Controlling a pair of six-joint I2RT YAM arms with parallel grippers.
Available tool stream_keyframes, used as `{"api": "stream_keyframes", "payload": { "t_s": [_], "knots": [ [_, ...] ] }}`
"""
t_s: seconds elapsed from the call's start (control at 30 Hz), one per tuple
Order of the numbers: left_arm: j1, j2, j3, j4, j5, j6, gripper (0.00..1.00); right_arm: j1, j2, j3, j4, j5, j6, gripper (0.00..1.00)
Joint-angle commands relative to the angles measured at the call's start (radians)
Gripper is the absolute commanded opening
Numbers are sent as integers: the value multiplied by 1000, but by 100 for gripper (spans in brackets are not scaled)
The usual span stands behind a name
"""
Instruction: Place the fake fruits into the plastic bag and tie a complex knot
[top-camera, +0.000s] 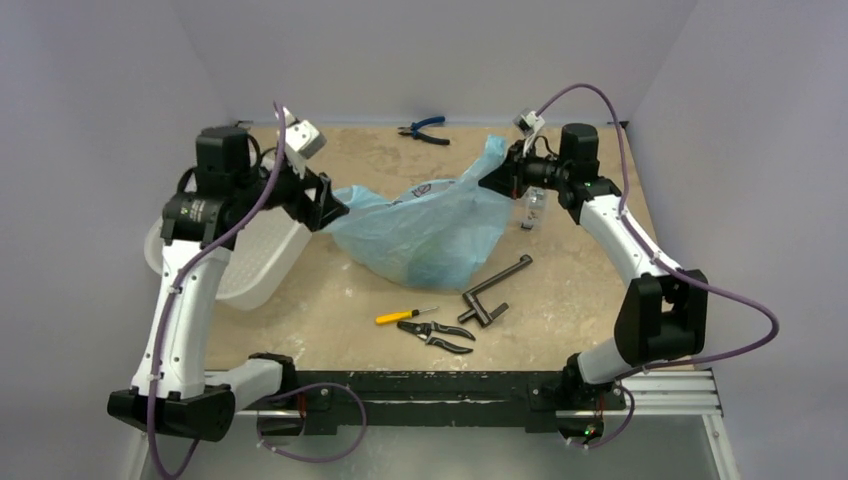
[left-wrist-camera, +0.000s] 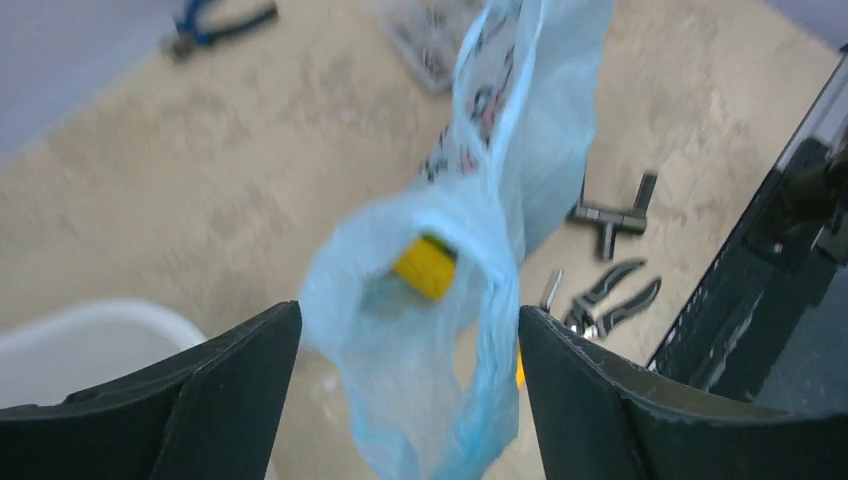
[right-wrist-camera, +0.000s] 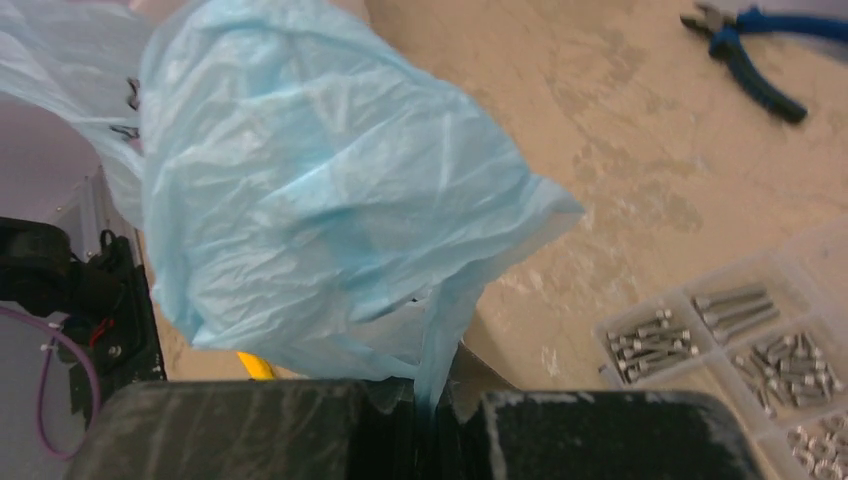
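The light-blue plastic bag (top-camera: 430, 228) is stretched between my two grippers above the table. My left gripper (top-camera: 335, 213) is open. A slack loop of the bag (left-wrist-camera: 430, 350) hangs loose between its fingers (left-wrist-camera: 245, 365), held by neither. A yellow fake fruit (left-wrist-camera: 427, 266) shows inside the bag's mouth; the other fruits are hidden. My right gripper (top-camera: 495, 180) is shut on a twisted strip of the bag (right-wrist-camera: 445, 320), which billows up in front of it. No knot shows in any view.
A white perforated tub (top-camera: 255, 255) sits under the left arm. A clear box of screws (right-wrist-camera: 740, 350) lies by the right gripper. Blue pliers (top-camera: 425, 130) lie at the back. A yellow screwdriver (top-camera: 405, 316), black pliers (top-camera: 440, 335) and a dark clamp (top-camera: 495, 290) lie near the front.
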Motion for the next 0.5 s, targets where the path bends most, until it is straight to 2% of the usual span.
{"api": "stream_keyframes", "payload": {
  "t_s": [0.0,0.1,0.2,0.27,0.3,0.47],
  "knots": [
    [-40,119,384,-95,195,224,88,32,-60,132,45,-153,-38,1],
    [-184,234,573,-174,99,321,92,81,-60,165,-8,-157,-159,1],
    [-295,323,655,-176,38,367,92,141,-46,190,-104,-138,-311,0],
    [-334,369,678,-150,36,378,97,165,-34,202,-141,-119,-336,0],
    [-352,387,681,-125,24,357,99,170,-29,204,-145,-110,-337,0],
    [-446,431,631,31,17,190,100,181,-49,167,-126,-45,-269,0]
  ]
}}
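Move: In the right hand's grip, the bag top lies about 34 cm to the left hand's right, 8 cm ahead and some 8 cm lower; the left fingers, already parting, still have a loose bag corner between them. The fruits in the bag sit roughly 23 cm right, 11 cm back and 26 cm below the left hand, which is 11 cm left, 19 cm back and 18 cm below the right one. From the right hand, the parts box is about 6 cm right, level with it and 22 cm below. Spreading its fingers fully, the left hand comes free of the bag corner, rises about 14 cm and swings some 13 cm right towards the bag top, sinking about 4 cm at the end, its wrist turning roughly 30 degrees clockwise and tipping up. Still pinching the bag, the right hand comes left, up and a little back to meet it, turning counter-clockwise and tipping up. ##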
